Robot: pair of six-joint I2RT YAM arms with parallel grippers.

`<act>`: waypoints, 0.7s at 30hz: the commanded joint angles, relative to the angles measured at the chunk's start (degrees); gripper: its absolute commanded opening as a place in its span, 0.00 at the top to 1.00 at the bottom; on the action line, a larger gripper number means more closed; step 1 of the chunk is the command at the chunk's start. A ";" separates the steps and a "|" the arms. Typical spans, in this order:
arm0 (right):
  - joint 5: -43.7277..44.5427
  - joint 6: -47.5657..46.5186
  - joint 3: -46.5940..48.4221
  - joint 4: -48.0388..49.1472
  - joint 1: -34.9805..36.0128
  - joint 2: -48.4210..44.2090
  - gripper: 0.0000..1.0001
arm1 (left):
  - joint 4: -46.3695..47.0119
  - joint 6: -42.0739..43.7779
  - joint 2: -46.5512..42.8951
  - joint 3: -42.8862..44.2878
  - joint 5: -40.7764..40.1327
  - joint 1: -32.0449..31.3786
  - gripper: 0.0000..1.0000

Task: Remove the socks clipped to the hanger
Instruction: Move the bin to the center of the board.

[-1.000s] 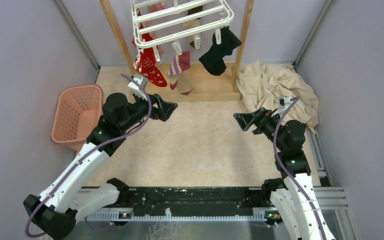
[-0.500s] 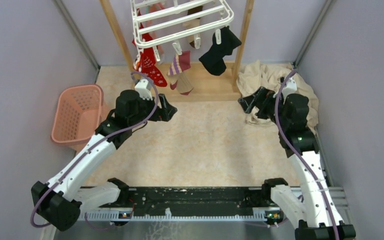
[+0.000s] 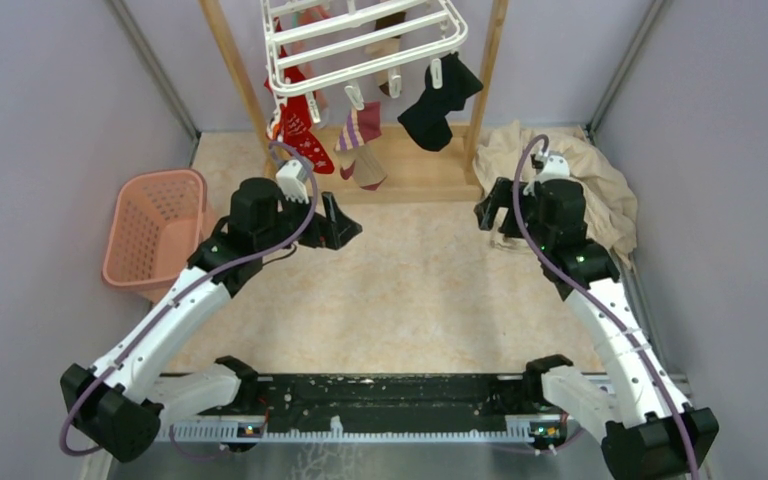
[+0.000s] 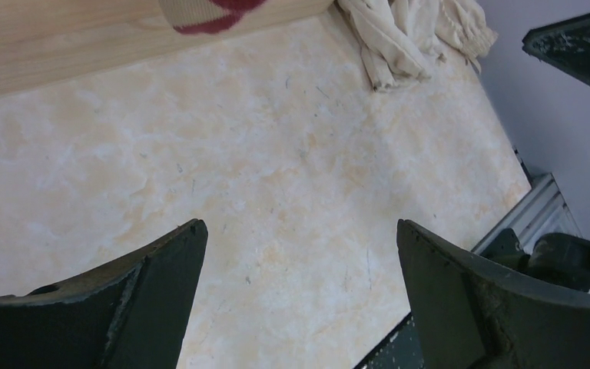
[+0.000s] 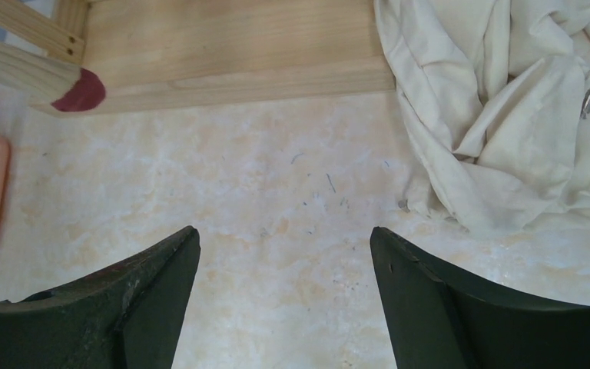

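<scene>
The white hanger (image 3: 360,40) hangs from the wooden frame at the back. Clipped to it, a red patterned sock (image 3: 300,135), a maroon-and-beige striped sock (image 3: 360,140) and a black sock (image 3: 438,100) dangle; more socks behind are partly hidden. My left gripper (image 3: 345,222) is open, high and just in front of the striped sock, whose toe (image 4: 203,11) shows at the top of the left wrist view. My right gripper (image 3: 487,205) is open below the black sock, holding nothing. Both wrist views show bare floor between the jaws (image 4: 299,224) (image 5: 283,231).
A pink lattice basket (image 3: 155,235) stands at the left wall. A crumpled cream cloth (image 3: 580,180) lies at the back right, close to my right gripper. The wooden frame's base board (image 3: 410,175) and posts (image 3: 485,80) stand under the hanger.
My right arm has turned and shifted a little near the frame's right post, jaws narrowing slightly. My left gripper has come down a little.
</scene>
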 commanded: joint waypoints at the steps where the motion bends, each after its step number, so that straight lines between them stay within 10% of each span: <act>1: 1.52 -1.65 -2.69 4.01 0.40 0.47 0.18 | -0.79 0.03 -3.89 -3.93 3.27 -0.41 0.01; 12: 6.33 -2.57 -3.12 5.73 16.45 10.85 0.18 | -16.41 -8.69 -3.67 0.83 -38.79 0.62 0.01; 21: 3.55 -1.59 -4.61 7.16 19.63 12.19 0.18 | -17.77 -9.27 5.23 2.58 -46.85 16.06 0.01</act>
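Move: The bin stands about 40 cm to the left hand's left, some 4 cm farther out, its middle about 14 cm lower. From that hand the wooden base under the hanger is about 20 cm ahead, 4 cm right and 18 cm down; the red sock hangs some 14 cm ahead and 9 cm left. The bin is roughly 72 cm to the right hand's left and 1 cm ahead of it; the beige cloth lies about 15 cm ahead and 17 cm right of that hand. Leftward towards the bin the left hand sweeps some 17 cm, after first easing back a little, sinking slightly and ending farther out, while it swings counter-clockwise by about 50 degrees and rolls its left side up. The right hand sinks and shifts left over the bare board, away from the cloth, turning slightly counter-clockwise. Both grippers stay open and touch nothing. ##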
